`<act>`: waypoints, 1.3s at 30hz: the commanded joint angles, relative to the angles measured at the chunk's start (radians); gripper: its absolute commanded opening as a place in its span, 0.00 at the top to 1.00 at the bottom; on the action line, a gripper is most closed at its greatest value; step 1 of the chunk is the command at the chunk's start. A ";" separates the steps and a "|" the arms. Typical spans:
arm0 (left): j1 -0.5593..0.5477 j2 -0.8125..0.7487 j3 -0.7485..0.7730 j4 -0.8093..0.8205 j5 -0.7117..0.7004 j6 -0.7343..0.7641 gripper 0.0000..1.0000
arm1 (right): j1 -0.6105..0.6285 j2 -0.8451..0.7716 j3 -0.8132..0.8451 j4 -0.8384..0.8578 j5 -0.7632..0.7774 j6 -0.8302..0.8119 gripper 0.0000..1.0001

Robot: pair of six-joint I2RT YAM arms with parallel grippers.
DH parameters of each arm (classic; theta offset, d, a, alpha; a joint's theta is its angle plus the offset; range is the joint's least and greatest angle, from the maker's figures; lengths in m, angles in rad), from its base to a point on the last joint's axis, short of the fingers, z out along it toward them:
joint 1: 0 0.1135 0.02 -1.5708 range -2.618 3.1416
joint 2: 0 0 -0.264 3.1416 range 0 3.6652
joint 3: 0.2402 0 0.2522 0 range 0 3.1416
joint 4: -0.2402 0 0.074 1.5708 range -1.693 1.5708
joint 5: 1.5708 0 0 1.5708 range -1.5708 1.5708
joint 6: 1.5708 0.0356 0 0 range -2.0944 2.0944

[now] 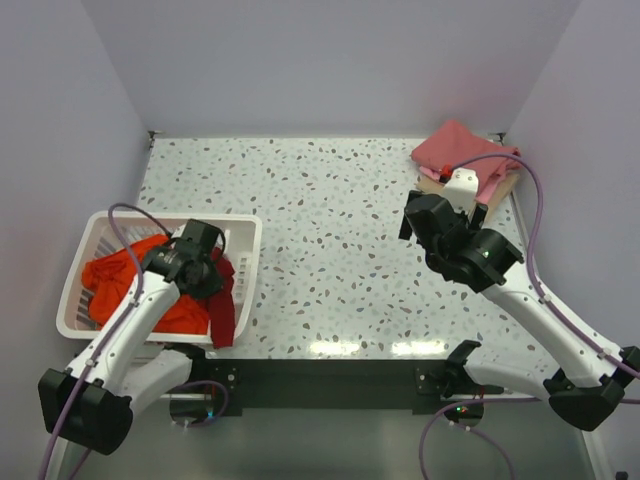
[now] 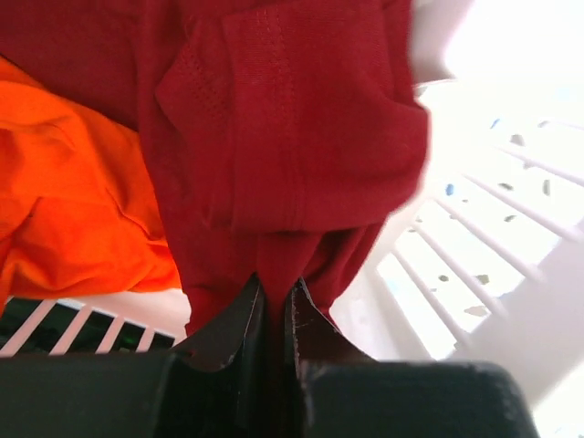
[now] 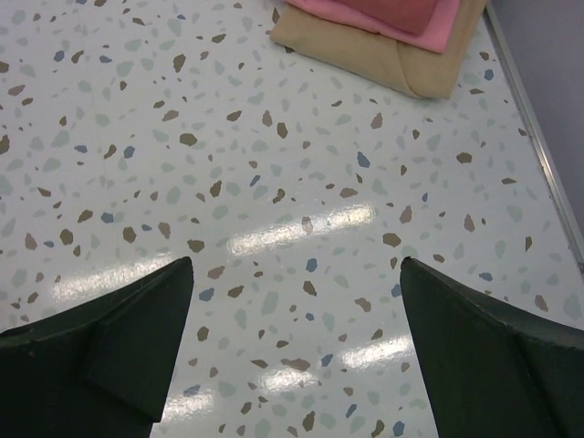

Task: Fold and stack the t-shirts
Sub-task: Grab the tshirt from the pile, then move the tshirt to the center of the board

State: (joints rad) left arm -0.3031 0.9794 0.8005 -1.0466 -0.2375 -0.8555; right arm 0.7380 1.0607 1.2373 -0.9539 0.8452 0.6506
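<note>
A dark crimson t-shirt (image 2: 292, 128) hangs over the near right rim of the white basket (image 1: 240, 232), and my left gripper (image 2: 274, 290) is shut on a pinch of it. In the top view that shirt (image 1: 224, 305) droops outside the basket while the left gripper (image 1: 205, 268) sits over the inside of it. A bright orange-red t-shirt (image 1: 120, 275) lies in the basket, with its cloth (image 2: 73, 201) left of the jaws. My right gripper (image 3: 297, 269) hovers open over bare table, near a folded pink t-shirt (image 3: 383, 14) lying on a folded tan one (image 3: 383, 59).
The white slotted basket wall (image 2: 493, 246) stands to the right of the left jaws. The folded pile (image 1: 465, 155) lies in the far right corner, close to the table's raised right edge (image 3: 538, 137). White walls enclose the speckled table (image 1: 320, 220).
</note>
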 commanded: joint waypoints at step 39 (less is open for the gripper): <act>-0.244 0.691 1.309 1.422 1.006 -0.271 1.00 | -0.034 -0.140 -0.016 -0.189 0.204 0.261 0.01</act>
State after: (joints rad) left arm -0.5209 1.6695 2.1254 0.2779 0.7300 -1.0870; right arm 0.7101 0.9222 1.2213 -1.0958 0.9817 0.8402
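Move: My left hand is down in the basket, shut on the red t-shirt, whose bulk lies about 2 cm to the right, 3 cm back and 4 cm below. The open table middle is roughly 25 cm to the right, 14 cm ahead and 8 cm below; the orange t-shirt is about 14 cm to the left, level fore and aft and some 5 cm lower. From my right hand the table middle lies around 22 cm left, 5 cm ahead, 26 cm below. I keep the red t-shirt pinched and haul it fast out of the basket with my left hand, up some 55 cm, first reaching forward, then swinging about 27 cm right over the open table and easing back a little. The wrist turns from pointing down to pointing right and somewhat upward. My empty, open right hand backs off about 6 cm to the right and back. ##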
